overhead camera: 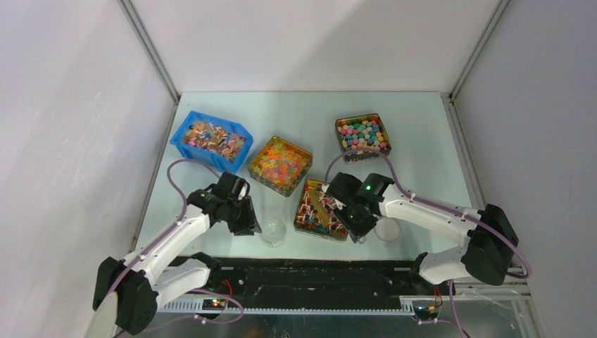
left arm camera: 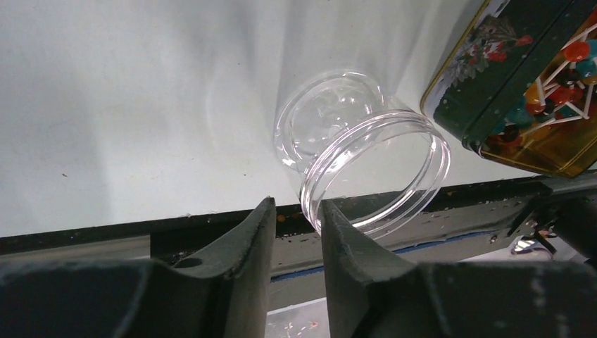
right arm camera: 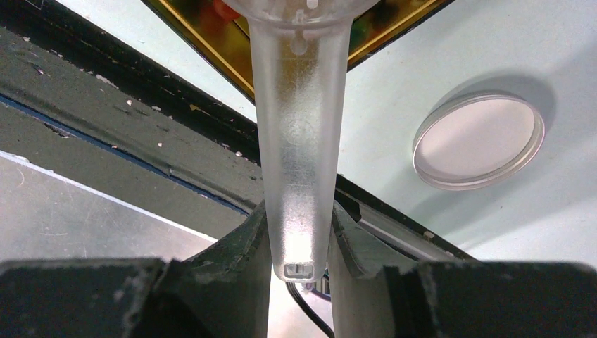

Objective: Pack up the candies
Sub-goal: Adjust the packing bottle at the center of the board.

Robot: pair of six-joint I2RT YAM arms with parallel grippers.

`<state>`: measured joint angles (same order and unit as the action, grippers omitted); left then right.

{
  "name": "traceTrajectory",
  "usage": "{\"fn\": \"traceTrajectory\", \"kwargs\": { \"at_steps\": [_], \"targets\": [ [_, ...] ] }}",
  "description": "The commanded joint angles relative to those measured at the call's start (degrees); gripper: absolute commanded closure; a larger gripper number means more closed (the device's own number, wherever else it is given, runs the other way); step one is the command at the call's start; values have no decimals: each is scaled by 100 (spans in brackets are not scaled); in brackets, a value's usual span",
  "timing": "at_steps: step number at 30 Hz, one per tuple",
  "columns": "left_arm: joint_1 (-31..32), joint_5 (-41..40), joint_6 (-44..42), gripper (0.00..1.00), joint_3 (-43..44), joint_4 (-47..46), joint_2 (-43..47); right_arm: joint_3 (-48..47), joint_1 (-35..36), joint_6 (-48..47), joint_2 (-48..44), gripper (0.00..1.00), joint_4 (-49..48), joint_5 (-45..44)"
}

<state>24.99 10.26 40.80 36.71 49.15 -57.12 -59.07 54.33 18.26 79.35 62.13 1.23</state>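
Observation:
The candies [overhead camera: 315, 211], small red, blue and green heads on white sticks, lie in a dark tin with a gold inside [left arm camera: 493, 113] in front of the right arm. My right gripper [right arm camera: 299, 211] is shut on the handle of a frosted plastic scoop [right arm camera: 299, 127]. The scoop's bowl reaches over that tin and is cut off by the top of the right wrist view. A clear empty jar [left arm camera: 366, 165] stands near the table's front edge. My left gripper [left arm camera: 296, 208] is open at the jar's near rim. The jar wall lies just inside the right fingertip [left arm camera: 334, 222], and the left finger stands clear of it.
The jar's round white lid [right arm camera: 479, 139] lies flat to the right of the tin. Further back stand a blue bin [overhead camera: 184, 129] of sweets, a gold tin [overhead camera: 304, 149] of orange and yellow ones, and a tin [overhead camera: 339, 141] of pastel ones. A black strip [overhead camera: 317, 271] runs along the table's front edge.

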Motion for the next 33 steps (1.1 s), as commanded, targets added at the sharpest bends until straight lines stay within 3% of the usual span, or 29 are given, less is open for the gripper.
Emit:
{"fn": "traceTrajectory", "kwargs": {
  "at_steps": [1,11,24,33],
  "targets": [
    [133,-69,112,68,-9,-319,-124,-219,42,80,-176,100,22,-31],
    [257,-495,-23,92,514,-402,-725,-215,39,89,-162,100,24,-43],
    [534,-1295,-412,95,1872,-10,-2198,-215,43,80,-138,100,30,-37],
    [1122,-1683,-533,98,2860,330,-3462,-219,-25,68,-173,100,79,-36]
  ]
}}
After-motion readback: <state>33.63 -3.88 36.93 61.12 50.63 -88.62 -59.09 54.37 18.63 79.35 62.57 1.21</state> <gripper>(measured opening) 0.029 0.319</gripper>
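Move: The packing bottle stands upright just to the right of the left hand, its middle some 4 cm right, level fore and aft, and about 4 cm lower; its left rim lies between the open fingertips. The lollipop tin is roughly 19 cm right and 6 cm ahead of that hand, the gummy tin about 7 cm right and 19 cm ahead, both a bit below. From the right hand the bottle lies about 25 cm left, level with it. The left fingers close on the packing bottle's left rim, pinching its wall with one finger inside and one outside, as the hand sinks about 1 cm. Keeping that hold, the hand carries the bottle some 8 cm forward and about 3 cm to the right, towards the gap between the two tins, while its fingers swing about 15 degrees to point more nearly straight down. ##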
